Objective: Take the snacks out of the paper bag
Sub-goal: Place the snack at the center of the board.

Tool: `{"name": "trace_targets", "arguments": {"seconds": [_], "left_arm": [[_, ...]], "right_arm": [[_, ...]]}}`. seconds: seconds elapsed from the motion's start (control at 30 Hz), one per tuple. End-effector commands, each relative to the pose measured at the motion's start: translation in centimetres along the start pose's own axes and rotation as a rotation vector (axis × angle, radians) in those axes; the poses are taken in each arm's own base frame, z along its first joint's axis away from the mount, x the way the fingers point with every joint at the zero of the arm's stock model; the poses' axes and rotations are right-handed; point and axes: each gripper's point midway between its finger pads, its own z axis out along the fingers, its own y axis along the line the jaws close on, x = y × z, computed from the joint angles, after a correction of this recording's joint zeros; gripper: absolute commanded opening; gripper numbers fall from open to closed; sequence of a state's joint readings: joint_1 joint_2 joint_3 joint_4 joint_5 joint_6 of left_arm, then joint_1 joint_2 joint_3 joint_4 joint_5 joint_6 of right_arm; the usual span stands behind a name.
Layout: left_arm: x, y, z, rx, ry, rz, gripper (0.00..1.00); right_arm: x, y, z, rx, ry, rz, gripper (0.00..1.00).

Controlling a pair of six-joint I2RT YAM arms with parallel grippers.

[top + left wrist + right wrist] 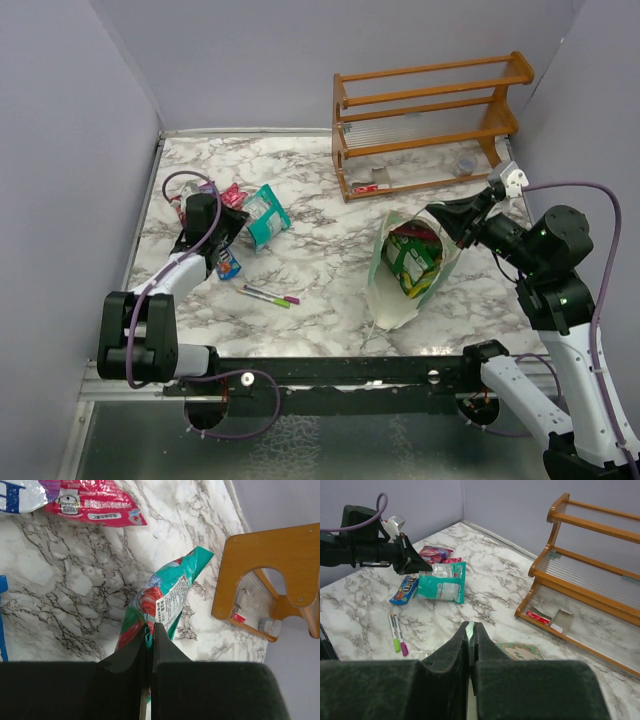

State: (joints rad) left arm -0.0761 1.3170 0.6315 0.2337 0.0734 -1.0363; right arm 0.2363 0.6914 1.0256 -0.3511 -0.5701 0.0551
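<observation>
The pale green paper bag (392, 300) stands open right of centre, with green snacks (410, 258) showing inside. My right gripper (437, 213) is shut on the bag's far rim; a strip of pale green paper (471, 628) sits pinched between its fingers. At the left, my left gripper (243, 223) is shut on the edge of a teal snack packet (268, 215), which is held up off the marble. In the left wrist view the teal packet (170, 595) runs out from the closed jaws. Pink packets (232, 195) and a blue packet (228, 264) lie beside it.
Two marker pens (270, 296), green and purple, lie on the marble between the arms. An orange wooden rack (430, 120) stands at the back right with a small red-and-white item (538, 616) on its bottom shelf. Grey walls close in both sides.
</observation>
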Motion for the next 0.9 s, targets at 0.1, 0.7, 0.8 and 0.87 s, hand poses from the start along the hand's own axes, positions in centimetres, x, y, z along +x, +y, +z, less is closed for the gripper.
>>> {"name": "trace_targets", "arguments": {"seconds": [0.1,0.7,0.8,0.87], "left_arm": [[-1.5,0.7,0.5,-0.040,-0.043,0.030,0.18],[-0.9,-6.6,-2.8,0.195,0.044,0.103,0.93],[0.8,-8.3,-4.0,0.247,0.064,0.120,0.93],[1.9,-10.0,-5.2,0.299,0.065,0.160,0.92]], "right_arm": [[-3.0,0.9,-0.7,-0.024,-0.092,-0.058,0.02],[-3.3,-1.1,0.4,0.062,-0.100,0.009,0.02],[-3.3,-2.4,0.7,0.124,-0.089,0.025,0.02],[-3.4,-3.2,0.9,0.163,-0.083,0.028,0.01]]}}
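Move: The left fingers still pinch the edge of the teal snack; the patch of board it goes to is about 7 cm right of them, 1 cm ahead and some 8 cm below. The pink snack lies around 7 cm ahead and 2 cm left of the hand, the blue snack 10 cm back and 3 cm left, both as low. From the right hand, that patch is roughly 38 cm left, 17 cm ahead and 31 cm down. The left hand lets go of the teal snack: it sinks about 1 cm, the fingers spread wide while it drifts some 2.5 cm left, then it rises and swings back right over the snack, ending about 5 cm higher and 3 cm to the right. The right hand keeps its pinch on the paper bag's rim and eases slightly forward late on. ##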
